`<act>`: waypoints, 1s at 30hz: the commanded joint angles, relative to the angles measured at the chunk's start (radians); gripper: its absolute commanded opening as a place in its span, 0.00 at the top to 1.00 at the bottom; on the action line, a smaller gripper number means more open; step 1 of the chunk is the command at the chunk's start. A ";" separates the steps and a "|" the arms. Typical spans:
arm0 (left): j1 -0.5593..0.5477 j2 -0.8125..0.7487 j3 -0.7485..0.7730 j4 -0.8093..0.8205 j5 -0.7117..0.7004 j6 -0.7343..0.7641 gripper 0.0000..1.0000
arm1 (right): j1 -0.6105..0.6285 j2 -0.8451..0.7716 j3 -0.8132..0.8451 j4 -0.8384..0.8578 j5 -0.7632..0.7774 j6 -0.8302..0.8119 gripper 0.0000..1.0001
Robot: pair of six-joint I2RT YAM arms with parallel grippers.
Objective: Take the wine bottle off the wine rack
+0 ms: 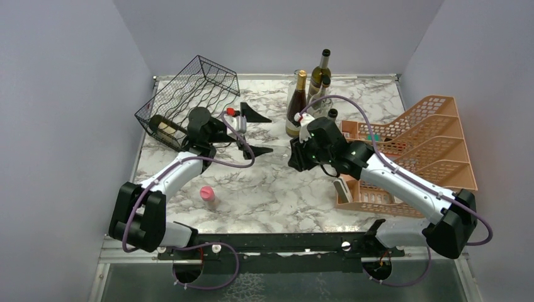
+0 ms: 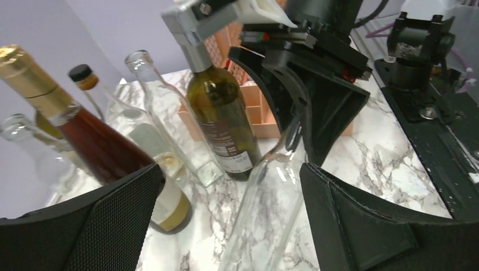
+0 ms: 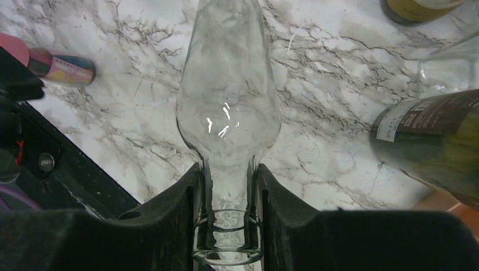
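Note:
The black wire wine rack (image 1: 192, 88) stands at the back left, with a dark bottle with a cream label (image 1: 165, 126) lying in a lower cell. A clear glass wine bottle (image 3: 229, 101) is out of the rack over the marble table. My right gripper (image 3: 229, 178) is shut on its neck, just below the lip. The clear bottle's body (image 2: 265, 214) reaches between the fingers of my left gripper (image 2: 231, 186), which is wide open and not touching it. Seen from above, the left gripper (image 1: 258, 133) is right of the rack and faces the right gripper (image 1: 295, 154).
Several upright bottles (image 1: 297, 104) cluster at the back centre; one dark green bottle (image 2: 223, 118) is close behind the clear bottle. A peach tiered organizer (image 1: 434, 145) fills the right side. A small pink-capped container (image 1: 206, 195) stands near the left arm.

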 commanded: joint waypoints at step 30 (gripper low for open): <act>-0.312 0.123 0.052 -0.350 -0.320 0.484 0.52 | -0.004 -0.109 0.141 -0.130 -0.034 -0.045 0.97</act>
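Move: The clear bottle hangs by its neck from my right hand, slanting forward, left and down; its middle is about 6 cm ahead of that hand, 7 cm left and 8 cm below. From my open left hand, that middle is level fore and aft, some 5 cm right and 16 cm below. Also from my left hand, the standing red wine bottle is about 13 cm ahead, 11 cm right, and the green bottle 7 cm ahead, 18 cm right, middles roughly 13 cm lower. I sweep my open left hand down about 10 cm and right about 8 cm, easing back at first and then sinking almost straight, with the fingers tipping down some 15 degrees, until they straddle the clear bottle's body just beyond the shoulder and pinch it from both sides. My right hand keeps its grip on the neck and lifts about 3 cm, drawing slightly back. ##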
